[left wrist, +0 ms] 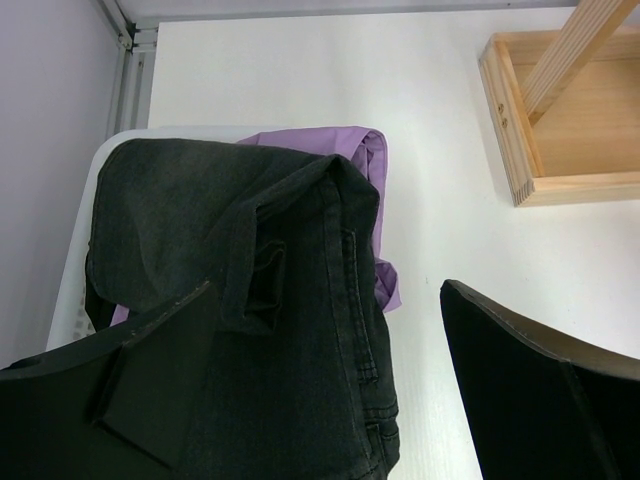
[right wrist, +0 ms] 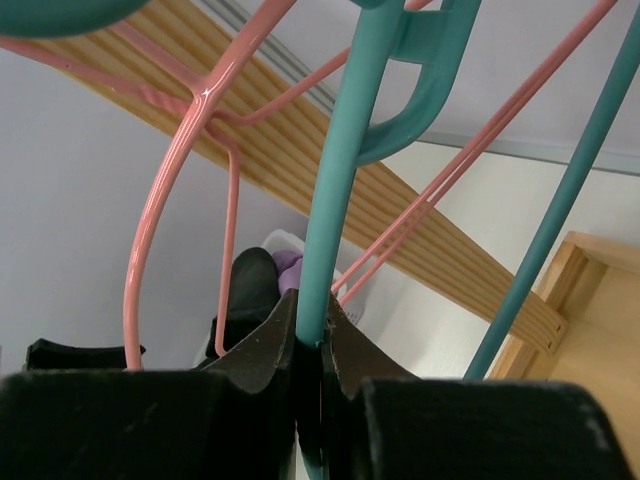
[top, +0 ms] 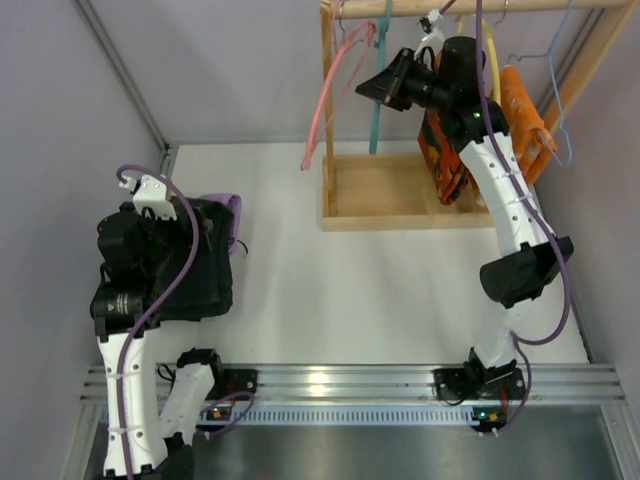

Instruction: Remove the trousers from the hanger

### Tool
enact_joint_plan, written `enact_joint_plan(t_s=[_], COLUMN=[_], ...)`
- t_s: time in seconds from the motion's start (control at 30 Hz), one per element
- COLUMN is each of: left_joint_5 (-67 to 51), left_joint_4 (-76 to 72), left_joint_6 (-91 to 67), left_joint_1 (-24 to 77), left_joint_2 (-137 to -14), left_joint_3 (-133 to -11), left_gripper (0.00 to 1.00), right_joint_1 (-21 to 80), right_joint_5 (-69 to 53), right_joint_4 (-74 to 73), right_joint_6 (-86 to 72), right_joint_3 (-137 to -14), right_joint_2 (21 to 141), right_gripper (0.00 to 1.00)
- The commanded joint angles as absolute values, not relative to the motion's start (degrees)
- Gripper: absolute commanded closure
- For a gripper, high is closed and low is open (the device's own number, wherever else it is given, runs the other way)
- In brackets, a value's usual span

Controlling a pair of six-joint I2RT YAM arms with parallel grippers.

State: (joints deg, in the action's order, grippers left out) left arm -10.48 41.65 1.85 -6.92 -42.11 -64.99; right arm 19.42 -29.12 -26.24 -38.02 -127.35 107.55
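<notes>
The black trousers (top: 205,275) lie crumpled in a white basket (left wrist: 108,155) at the left of the table, on top of a purple garment (left wrist: 335,140). No hanger is on them. My left gripper (left wrist: 325,290) hovers just above them, open, with nothing between its fingers (left wrist: 520,390). At the wooden rack, a bare teal hanger (top: 378,90) hangs from the rail (top: 500,5). My right gripper (top: 372,88) is shut on its straight stem (right wrist: 335,190), jaws pinched around it. The trousers (right wrist: 250,285) show small in the distance in the right wrist view.
A bare pink hanger (top: 330,95) hangs left of the teal one. An orange garment (top: 520,110) and a blue wire hanger (top: 562,120) hang at the right, behind my right arm. The rack's wooden base tray (top: 385,195) sits at the table's back.
</notes>
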Motion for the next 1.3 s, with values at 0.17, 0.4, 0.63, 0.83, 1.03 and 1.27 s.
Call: enact_joint_plan(t_s=[0.17,0.4,0.63,0.83,1.03,1.27], left_joint_5=[-10.8,-10.5,-9.8,-11.8,-14.1,-12.0], left_joint_4=[40.8,41.8,42.7,43.2,43.2,43.2], left_joint_6=[0.5,1.1,0.2,2.4,3.3,4.7], left_joint_1=[-6.9,-6.9,-6.9,-6.9,-6.9,-1.1], left_joint_2=[-41.3,-42.1,-46.4,-50.4,-54.6,-63.7], left_joint_3=[-64.6,-66.1,-67.6,-69.7,-71.6,-78.5], left_gripper=[0.02,0.02,0.02,0.02,0.02,0.02], right_joint_1=[21.8,22.1,20.0,18.2,17.2,14.5], right_joint_5=[-28.7,-28.7,-28.0,-28.1,-28.2,-29.3], right_joint_4=[-22.2,-22.2,-21.0,-21.9,-24.2,-29.2], right_joint_6=[-35.7,-35.8,-36.7,-35.1,-32.9,-29.2], right_joint_3=[-131.9,-132.7,-121.8,-115.8,-112.2,-104.2], right_joint_2=[109.3,108.9,101.3,94.7,89.4,80.6], right_gripper=[1.00,0.76,0.51,0.26,0.10,0.01])
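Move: The right hand holds the teal hanger; the pink hangers it is being put beside are about 7 cm left and 2 cm back, level, and the patterned orange trousers 17 cm right, 2 cm ahead, 15 cm lower. From the open left hand those trousers lie some 54 cm right, 22 cm ahead, 3 cm lower; the black trousers in the basket lie 8 cm left, 5 cm ahead, 20 cm below. Right hand releases the teal hanger and withdraws about 10 cm back and right; left reaches 6 cm forward. ##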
